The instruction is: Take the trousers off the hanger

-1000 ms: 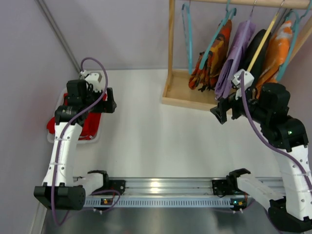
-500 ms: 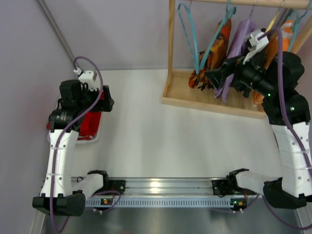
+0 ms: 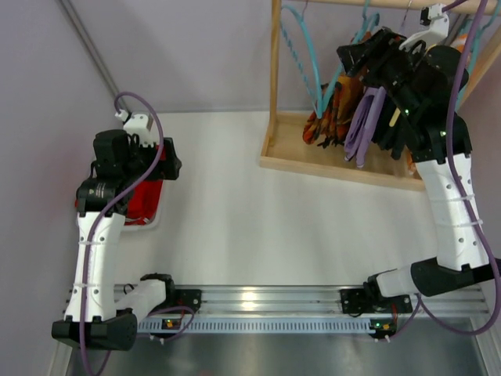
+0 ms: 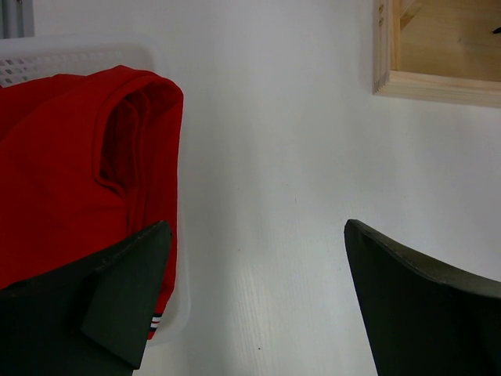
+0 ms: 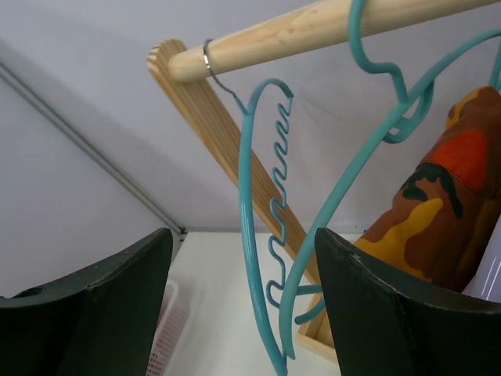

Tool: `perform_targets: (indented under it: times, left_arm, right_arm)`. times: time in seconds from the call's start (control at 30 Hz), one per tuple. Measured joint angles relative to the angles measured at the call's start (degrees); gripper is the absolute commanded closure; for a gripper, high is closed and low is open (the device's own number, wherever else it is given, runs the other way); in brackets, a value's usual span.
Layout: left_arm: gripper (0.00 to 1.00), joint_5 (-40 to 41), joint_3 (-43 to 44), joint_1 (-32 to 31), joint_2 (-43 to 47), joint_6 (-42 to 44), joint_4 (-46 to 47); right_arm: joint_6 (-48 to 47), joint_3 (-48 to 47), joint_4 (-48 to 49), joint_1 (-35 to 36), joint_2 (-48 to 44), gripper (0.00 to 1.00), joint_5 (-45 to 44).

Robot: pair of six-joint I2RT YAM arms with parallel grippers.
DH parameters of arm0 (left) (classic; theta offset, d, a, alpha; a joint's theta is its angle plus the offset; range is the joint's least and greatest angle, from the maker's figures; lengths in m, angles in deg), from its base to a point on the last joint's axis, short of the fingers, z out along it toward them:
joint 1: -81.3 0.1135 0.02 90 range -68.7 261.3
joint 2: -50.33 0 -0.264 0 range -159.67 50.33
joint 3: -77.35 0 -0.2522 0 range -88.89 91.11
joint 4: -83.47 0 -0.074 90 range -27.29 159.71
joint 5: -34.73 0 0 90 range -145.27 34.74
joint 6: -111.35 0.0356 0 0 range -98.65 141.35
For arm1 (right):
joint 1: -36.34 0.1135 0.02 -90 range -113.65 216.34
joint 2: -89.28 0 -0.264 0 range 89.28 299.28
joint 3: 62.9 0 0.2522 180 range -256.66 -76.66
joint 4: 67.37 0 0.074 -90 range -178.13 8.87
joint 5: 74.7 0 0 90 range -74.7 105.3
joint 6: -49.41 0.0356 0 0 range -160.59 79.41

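The trousers, in orange, red, yellow and black blotches, hang folded over the teal hanger on the wooden rail. My right gripper is up at rail height, just in front of the trousers. Its jaws stand open, and the hanger's left shoulder passes between them, touching neither finger, with an empty teal hanger beyond the fingertips. My left gripper is open and high over the table, beside the red cloth, holding nothing.
The wooden rack stands at the back right on a tray-like base. A purple garment and darker ones hang behind my right arm. A white basket with red cloth sits at the left.
My right arm has risen to rail height and moved in toward the hangers, its jaws narrowing a little. The left arm has barely shifted.
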Motion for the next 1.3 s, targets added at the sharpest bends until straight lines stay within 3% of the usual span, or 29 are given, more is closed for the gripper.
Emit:
perform_targets:
  times: [0.17,0.6,0.7,0.8,0.83,0.97,1.3]
  left_arm:
    - [0.01,0.2,0.0,0.0,0.0,-0.6,0.0]
    - [0.01,0.6,0.0,0.0,0.0,-1.5,0.0]
    - [0.01,0.6,0.0,0.0,0.0,-1.6,0.0]
    - [0.01,0.6,0.0,0.0,0.0,-1.8,0.0]
    - [0.02,0.5,0.0,0.0,0.0,-1.9,0.0]
    - [0.01,0.2,0.0,0.0,0.0,-2.3,0.0]
    - [0.01,-2.8,0.4,0.0,-0.1,-2.7,0.0]
  right_arm:
    - [5.2,-0.7,1.0,0.0,2.1,0.34,-5.7]
    - [15.1,-0.7,1.9,-0.2,10.8,0.38,-10.0]
    - [16.8,-0.7,2.8,-0.7,12.3,0.48,-8.9]
    - [18.4,-0.6,4.5,-1.2,13.2,0.67,-7.0]
    - [19.1,-0.6,5.3,-1.4,13.3,0.77,-6.1]
    - [21.7,-0.6,5.4,-2.5,13.5,1.0,-3.7]
    - [23.4,3.1,10.6,-4.7,12.9,1.0,6.0]
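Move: Ahead of the right hand, some 10 cm out, about 1 cm to its left and 6 cm lower, is the near arm of the teal hanger beside the camouflage trousers. The bare hanger stands about 5 cm to the left of that arm and 2 cm farther out; the camouflage trousers hang about 5 cm to its right, 4 cm farther out and some 8 cm lower. From the left hand the arm lies about 18 cm ahead, 42 cm right and 17 cm higher. Reaching forward about 10 cm, at first level and then dipping some 6 cm, the right hand brings its part-open fingers to the teal hanger's near arm beside the camouflage trousers, tipping down and rolling its left side up by about 20 degrees. There the fingers close and pinch the arm, and the hand, still gripping, eases slightly left and turns a little counter-clockwise. ##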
